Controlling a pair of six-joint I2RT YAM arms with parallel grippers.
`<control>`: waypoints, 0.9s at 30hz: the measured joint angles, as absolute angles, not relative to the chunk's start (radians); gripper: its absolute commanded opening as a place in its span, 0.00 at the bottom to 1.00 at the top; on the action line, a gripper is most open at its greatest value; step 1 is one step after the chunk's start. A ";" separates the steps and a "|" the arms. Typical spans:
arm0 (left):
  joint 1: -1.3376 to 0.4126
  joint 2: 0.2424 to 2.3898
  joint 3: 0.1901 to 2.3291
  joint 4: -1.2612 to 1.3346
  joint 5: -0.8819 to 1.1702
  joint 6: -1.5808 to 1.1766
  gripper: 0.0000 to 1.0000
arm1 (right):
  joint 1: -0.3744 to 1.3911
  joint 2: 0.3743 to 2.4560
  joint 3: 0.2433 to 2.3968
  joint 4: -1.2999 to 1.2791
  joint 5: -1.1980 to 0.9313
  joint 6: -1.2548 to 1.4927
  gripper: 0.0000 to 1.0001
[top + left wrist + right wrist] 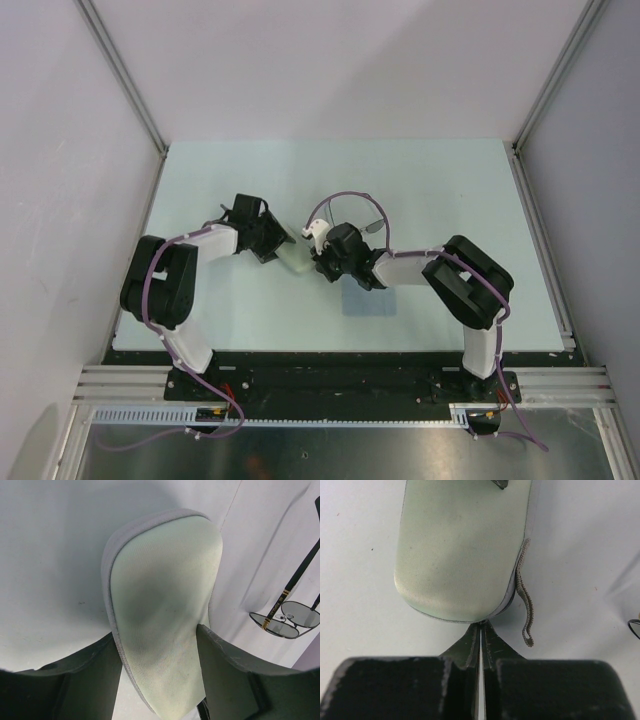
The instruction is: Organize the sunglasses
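The oblong beige case (165,605) (294,258) lies on the table (420,190) between my two arms. My left gripper (155,635) straddles one end of it, with a dark finger (225,675) pressed against each side. At the opposite end, my right gripper (482,625) is shut. Its tips meet on a small grey bit of the zipper seam of the case (460,550). A grey cord loop (526,610) hangs from that case's side. The sunglasses (285,620) lie on the table beyond the case, lenses down and temple arms unfolded.
A square light-blue cloth (368,300) lies flat under my right forearm. Grey walls with metal posts (540,100) close in the table on the left, right and back. The black base rail (330,385) runs along the near edge.
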State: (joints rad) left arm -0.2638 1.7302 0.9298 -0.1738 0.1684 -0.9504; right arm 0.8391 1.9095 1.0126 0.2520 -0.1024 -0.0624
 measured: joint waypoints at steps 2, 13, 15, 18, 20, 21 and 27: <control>-0.264 1.732 0.932 -0.175 0.168 -0.950 0.64 | 0.839 1.909 1.013 0.252 -0.102 -0.063 0.00; -0.265 1.740 0.947 -0.192 0.168 -0.950 0.64 | 0.839 1.902 1.013 0.229 -0.141 -0.060 0.00; -0.265 1.742 0.950 -0.196 0.168 -0.950 0.64 | 0.847 1.898 1.013 0.220 -0.147 -0.056 0.00; -0.265 1.744 0.953 -0.200 0.168 -0.951 0.63 | 0.871 1.892 1.013 0.211 -0.152 -0.048 0.00; -0.265 1.747 0.958 -0.205 0.168 -0.952 0.63 | 0.888 1.891 1.013 0.212 -0.153 -0.043 0.00; -0.265 1.748 0.959 -0.208 0.169 -0.952 0.62 | 0.894 1.891 1.013 0.213 -0.152 -0.041 0.00; -0.269 1.753 0.965 -0.220 0.183 -0.953 0.62 | 0.929 1.891 1.013 0.227 -0.147 -0.027 0.00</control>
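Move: The zipper pull of the sunglasses case is already pinched in the right fingers. The case's near-left corner, where the pull is taken, lies about 5 cm left and 2 cm back. The case's middle is roughly 7 cm left and 5 cm ahead, the strap 2 cm ahead and 1 cm right, the sunglasses about 11 cm ahead and 7 cm right. From the left hand, astride the case, that corner is about 6 cm back and 4 cm right. The zipper pull, kept pinched in the right hand's shut fingertips, is drawn around the case's rounded near end, after a short pause first back and then back and left, about 5 cm in all and almost level, with a slight counter-clockwise turn. The left hand stays practically in place, its part-open fingers still astride the case to steady it. ##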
